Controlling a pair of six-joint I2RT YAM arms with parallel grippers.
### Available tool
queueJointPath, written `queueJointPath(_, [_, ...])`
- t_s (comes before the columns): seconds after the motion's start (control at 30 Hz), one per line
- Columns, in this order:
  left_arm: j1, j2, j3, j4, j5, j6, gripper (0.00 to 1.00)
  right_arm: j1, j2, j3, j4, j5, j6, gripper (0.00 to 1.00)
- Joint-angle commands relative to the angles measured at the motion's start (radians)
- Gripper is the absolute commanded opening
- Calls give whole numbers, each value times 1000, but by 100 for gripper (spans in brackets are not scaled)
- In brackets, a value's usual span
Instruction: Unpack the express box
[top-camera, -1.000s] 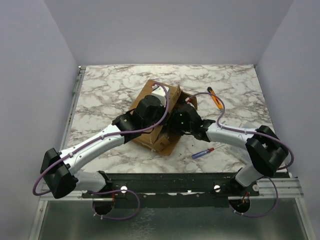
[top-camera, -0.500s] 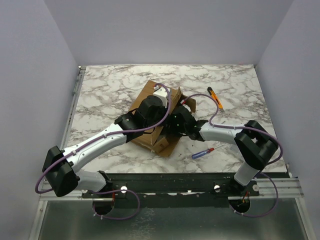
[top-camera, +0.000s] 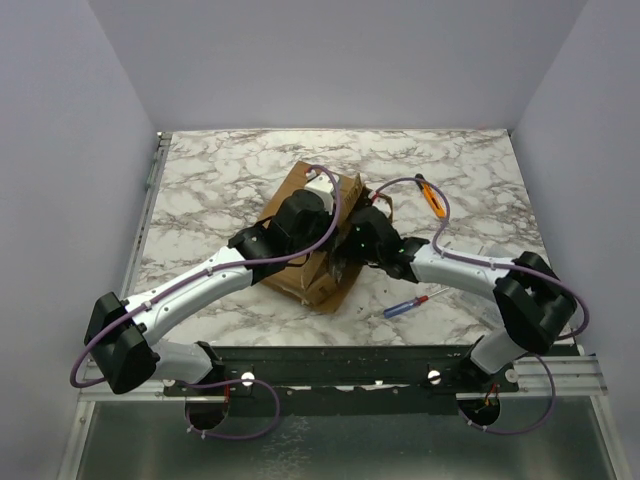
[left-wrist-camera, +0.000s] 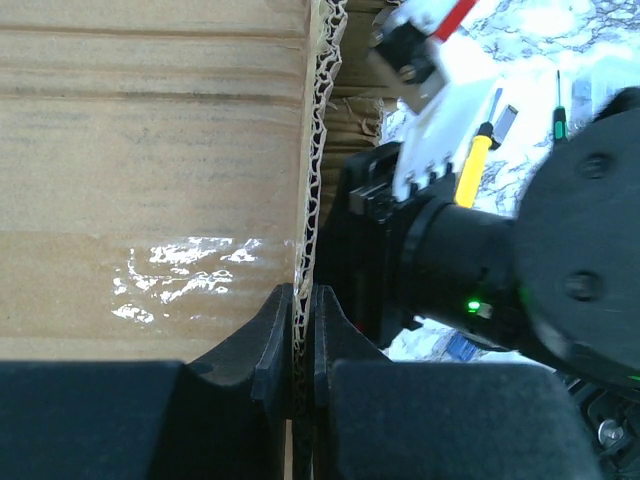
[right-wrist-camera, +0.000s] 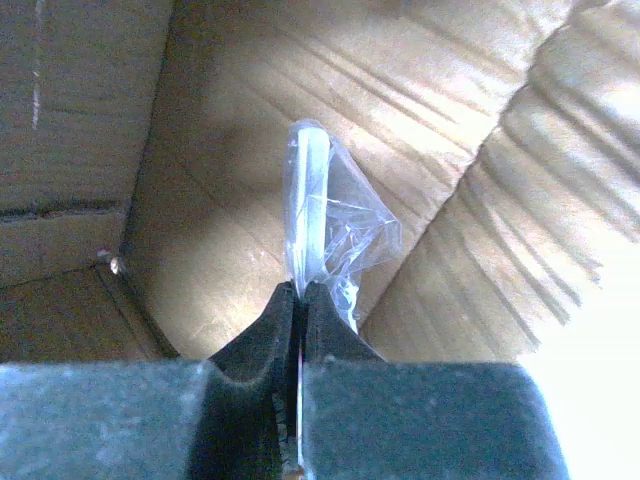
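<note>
The express box (top-camera: 292, 192), a brown cardboard carton, lies open at the middle of the marble table. My left gripper (left-wrist-camera: 303, 300) is shut on the corrugated edge (left-wrist-camera: 314, 150) of one of its flaps (left-wrist-camera: 150, 140), which has glossy tape on it. My right gripper (right-wrist-camera: 300, 292) is inside the box, shut on the lower edge of a crumpled clear plastic bag (right-wrist-camera: 330, 220) with something pale and flat in it. In the top view both wrists meet over the box and hide the fingers and the bag.
An orange and black tool (top-camera: 431, 196) lies right of the box, a blue and red screwdriver (top-camera: 405, 306) nearer the front right. A yellow-handled screwdriver (left-wrist-camera: 476, 165) shows past the right wrist. A metal rail (top-camera: 150, 190) runs along the table's left edge.
The right wrist has shifted at the box's opening and its jaws have closed on the plastic bag. The left gripper keeps its hold on the flap; the box has not turned.
</note>
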Motion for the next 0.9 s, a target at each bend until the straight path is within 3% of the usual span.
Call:
queueJointPath(0.0, [-2,-26,49,48,-15,-34,0,-6,-123,-1,-122,134,-98,0])
queueJointPath(0.2, [12,-18,75,39,-1,-87,0,-5,-362,0,-261,225,-175,0])
queueJointPath(0.47, [77,20,192,31,81,-187,0,-7,-718,118,-441,434,-318,0])
queueJointPath(0.7, [212,91,311,56,114,-287,0,-6,-798,248,-568,575,-362,0])
queueJointPath(0.87, [359,168,315,109,179,-385,0,-7,-834,251,-608,611,-348,0])
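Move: The right hand is already shut on the clear plastic bag inside the box. The way out lies to its right, where the yellow screwdriver is some 19 cm right, 2 cm ahead and 9 cm below, with the orange knife about 18 cm ahead and 20 cm right. The box's middle is about 6 cm left of this hand and 2 cm ahead. From the left hand, pinching a box flap, the box's middle lies about 4 cm ahead, 2 cm left and 12 cm below. Up and out of the box, fast, goes the right hand with the bag still pinched: nearly 30 cm up and about 20 cm right, drawing back slightly, the fingers tipping upward as it moves to the tool side. The left hand keeps its pinch on the flap and, slowly at first, carries it up some 10 cm and then also forward about 9 cm, rolling its right side up and turning counter-clockwise. ##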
